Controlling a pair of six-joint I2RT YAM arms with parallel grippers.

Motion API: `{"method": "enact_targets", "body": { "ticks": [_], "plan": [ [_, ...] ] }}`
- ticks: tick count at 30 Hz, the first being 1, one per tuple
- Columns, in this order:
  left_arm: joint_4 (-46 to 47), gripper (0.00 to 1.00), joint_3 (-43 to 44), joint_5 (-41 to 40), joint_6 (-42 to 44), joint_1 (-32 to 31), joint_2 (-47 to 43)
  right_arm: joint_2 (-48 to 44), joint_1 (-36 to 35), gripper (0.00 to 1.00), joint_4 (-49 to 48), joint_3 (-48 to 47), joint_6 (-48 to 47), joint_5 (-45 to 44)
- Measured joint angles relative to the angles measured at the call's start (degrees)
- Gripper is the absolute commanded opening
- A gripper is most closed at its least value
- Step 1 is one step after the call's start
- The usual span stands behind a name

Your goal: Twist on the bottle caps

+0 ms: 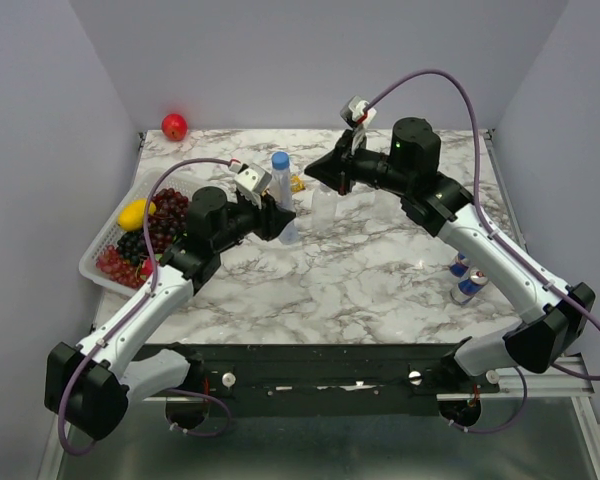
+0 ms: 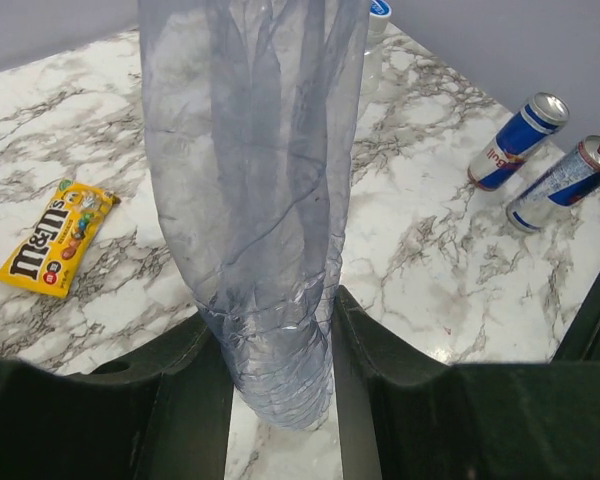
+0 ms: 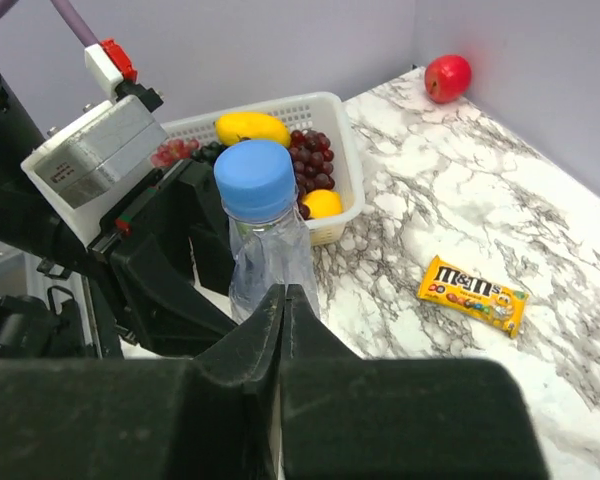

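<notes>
A slim blue-tinted bottle [image 2: 250, 190] is held upright above the marble table, and my left gripper [image 2: 280, 325] is shut on its lower body. Its blue cap [image 3: 254, 178] sits on the neck; in the top view the cap [image 1: 280, 160] shows above the left gripper [image 1: 280, 222]. My right gripper [image 3: 285, 300] is just beside the bottle, below cap height. Its fingers are pressed together with nothing between them. In the top view the right gripper [image 1: 316, 178] is just right of the cap. A colourless bottle [image 2: 372, 55] with a blue cap [image 2: 378, 8] stands behind the held one.
A white basket [image 1: 98, 252] of grapes and yellow fruit sits at the left edge. A red apple [image 1: 174, 126] lies in the far left corner. A yellow M&M's packet [image 3: 473, 295] lies behind the bottles. Two blue-and-silver cans [image 1: 468, 280] stand at the right.
</notes>
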State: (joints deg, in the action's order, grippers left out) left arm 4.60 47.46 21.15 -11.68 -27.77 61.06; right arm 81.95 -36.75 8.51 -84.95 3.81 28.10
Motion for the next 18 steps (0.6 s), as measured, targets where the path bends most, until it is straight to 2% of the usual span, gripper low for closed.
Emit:
{"method": "enact_targets", "body": {
  "ticks": [3,6,12,17,18],
  "plan": [
    [-0.28,0.00,-0.04,-0.17,0.15,0.00,-0.22,0.00,-0.07,0.56,0.20,0.00,0.70,-0.42],
    [-0.83,0.00,-0.66,0.31,1.29,0.00,-1.36,0.00,-0.07,0.67,0.02,0.07,0.83,0.48],
    [-0.98,0.00,-2.93,6.60,4.59,-0.09,-4.57,0.02,-0.07,0.72,-2.38,0.70,2.12,7.43],
    [-1.20,0.00,-3.34,10.88,5.88,-0.26,-4.52,1.55,-0.83,0.71,-4.94,0.37,3.67,13.81],
    [-1.20,0.00,-3.34,11.34,6.19,-0.37,-4.52,2.08,-1.14,0.68,-5.18,0.26,3.85,14.53]
  ]
}}
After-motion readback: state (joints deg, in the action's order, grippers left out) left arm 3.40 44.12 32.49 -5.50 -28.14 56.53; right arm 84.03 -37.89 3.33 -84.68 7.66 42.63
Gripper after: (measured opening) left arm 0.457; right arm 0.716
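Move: The blue cap, on the bottle the left hand holds upright, lies about 6 cm left and 2 cm ahead of the right hand, roughly level with it. Well below that hand, a clear bottle stands some 5 cm ahead and 3 cm right, and the M&M's bag lies about 18 cm ahead and 5 cm left. From the left hand the cap is about 12 cm above and 1 cm ahead, straight over the grip. Right hand opens wide, moving some 5 cm back-left towards the cap; left draws the held bottle back 4 cm. ##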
